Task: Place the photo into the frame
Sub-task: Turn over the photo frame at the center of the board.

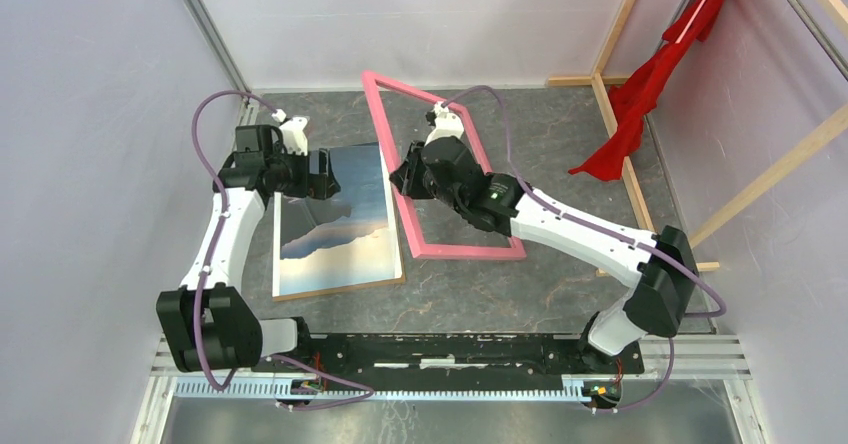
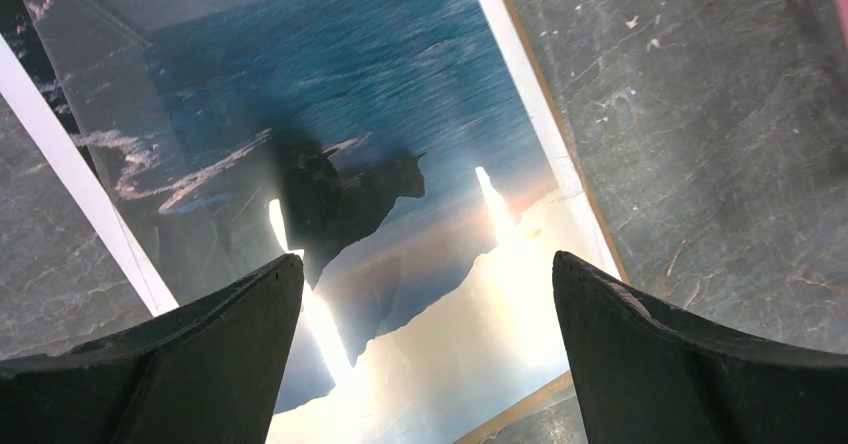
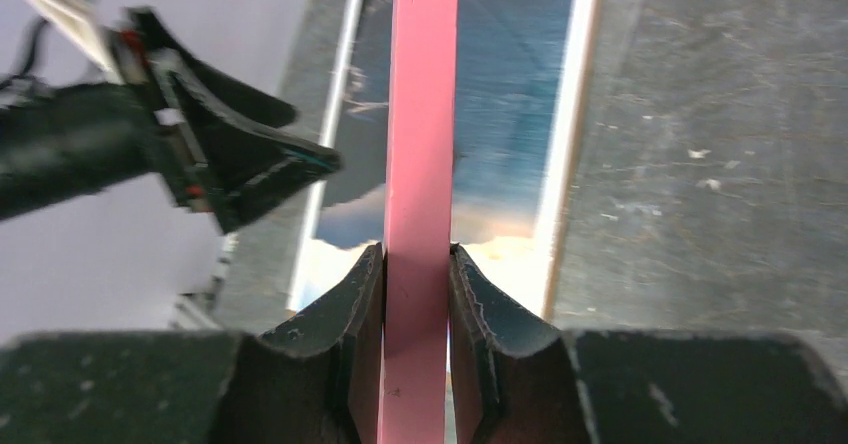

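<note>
The photo (image 1: pixel 335 234), a seascape print, lies face up on the dark table (image 1: pixel 560 144) left of centre. Beside it on the right is the bright pink frame (image 1: pixel 470 251), standing at an angle. My right gripper (image 1: pixel 403 177) is shut on the frame's left long rail. In the right wrist view both fingers press the pink rail (image 3: pixel 420 114) at my right gripper (image 3: pixel 416 264), with the photo (image 3: pixel 510 84) behind it. My left gripper (image 1: pixel 330 176) hangs open over the photo's far end. In its wrist view the left gripper (image 2: pixel 428 274) holds nothing above the photo (image 2: pixel 380 114).
A red cloth (image 1: pixel 650 94) hangs at the back right by bare wooden beams (image 1: pixel 615 114). Pale walls close in the left and back sides. A metal rail (image 1: pixel 450 364) with the arm bases runs along the near edge.
</note>
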Robot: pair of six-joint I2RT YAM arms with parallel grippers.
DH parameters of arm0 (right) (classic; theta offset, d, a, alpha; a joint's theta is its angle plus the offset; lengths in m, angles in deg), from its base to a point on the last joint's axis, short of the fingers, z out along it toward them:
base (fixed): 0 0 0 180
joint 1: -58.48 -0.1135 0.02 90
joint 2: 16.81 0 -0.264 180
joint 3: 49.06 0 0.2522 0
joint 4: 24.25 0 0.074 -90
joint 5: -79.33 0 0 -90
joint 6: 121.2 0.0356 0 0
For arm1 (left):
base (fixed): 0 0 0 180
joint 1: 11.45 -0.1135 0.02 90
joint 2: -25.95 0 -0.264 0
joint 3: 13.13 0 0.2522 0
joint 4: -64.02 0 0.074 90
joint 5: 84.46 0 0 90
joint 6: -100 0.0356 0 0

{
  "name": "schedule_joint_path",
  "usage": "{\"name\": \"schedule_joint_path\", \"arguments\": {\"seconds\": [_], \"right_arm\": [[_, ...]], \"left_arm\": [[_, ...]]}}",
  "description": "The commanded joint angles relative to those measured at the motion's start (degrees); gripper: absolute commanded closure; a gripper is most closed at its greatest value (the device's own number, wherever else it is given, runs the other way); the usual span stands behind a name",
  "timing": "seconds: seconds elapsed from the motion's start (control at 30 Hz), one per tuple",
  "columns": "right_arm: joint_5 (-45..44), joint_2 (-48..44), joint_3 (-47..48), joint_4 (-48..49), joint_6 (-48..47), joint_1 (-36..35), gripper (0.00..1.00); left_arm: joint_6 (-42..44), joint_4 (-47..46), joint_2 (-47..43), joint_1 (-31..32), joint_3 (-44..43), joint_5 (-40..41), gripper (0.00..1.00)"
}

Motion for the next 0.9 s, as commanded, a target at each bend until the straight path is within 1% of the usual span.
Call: {"name": "schedule_joint_path", "arguments": {"seconds": [0.0, 0.13, 0.2, 0.27, 0.43, 0.6, 0.8, 0.83, 0.87], "right_arm": [[3.98, -3.90, 5.79, 2.20, 5.79, 0.58, 1.00], [11.39, -4.90, 3.25, 5.79, 12.12, 2.81, 1.00], [15.15, -5.72, 0.19, 9.79, 15.97, 3.68, 1.00], [18.78, -6.33, -2.61, 13.52, 19.26, 4.82, 1.00], [26.26, -6.55, -6.81, 23.00, 25.28, 7.03, 1.00], [30.13, -6.49, -6.47, 25.73, 28.88, 8.75, 1.00], [33.18, -5.97, -4.70, 25.40, 29.86, 9.83, 1.00], [33.76, -5.72, -4.85, 25.28, 30.11, 10.00, 0.96], [34.51, -5.41, -5.15, 25.25, 30.56, 10.31, 0.90]], "left_arm": [[1.18, 0.40, -2.46, 0.62, -3.98, -3.92, 0.00], [-1.74, -1.16, -3.13, 1.47, -6.53, -4.55, 0.00], [-2.73, -2.46, -3.32, 2.34, -7.39, -4.50, 0.00], [-3.28, -3.65, -3.07, 3.54, -8.15, -2.77, 0.00], [-4.83, -5.67, -0.20, 9.72, -10.22, 3.75, 0.00], [-7.76, -9.85, 1.76, 13.84, -11.89, 7.63, 0.00], [-12.23, -15.13, 3.43, 15.53, -14.53, 10.23, 0.00], [-12.71, -15.47, 3.55, 15.80, -14.82, 10.40, 0.00], [-12.98, -16.06, 3.67, 16.12, -15.03, 10.39, 0.00]]}}
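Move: The photo frame hangs from the closed right fingers by its raised left rail; its middle is about 5 cm ahead of this hand, 8 cm right and 9 cm below. The open left gripper waits some 16 cm to the right hand's left, 4 cm ahead and 8 cm lower. From the left hand the frame's middle is about 24 cm right, 2 cm ahead and level; the photo lies 3 cm back, 1 cm right and 16 cm below. Upward by about 7 cm goes the right hand, keeping its pinch on the raised rail and rolling some 35 degrees so that its left side rises, with a smaller dip forward. Meanwhile the left hand goes right and up, about 8 cm each way, and some 5 cm forward towards the raised rail's far part, tipping its fingers up about 15 degrees; they stay wide open. ##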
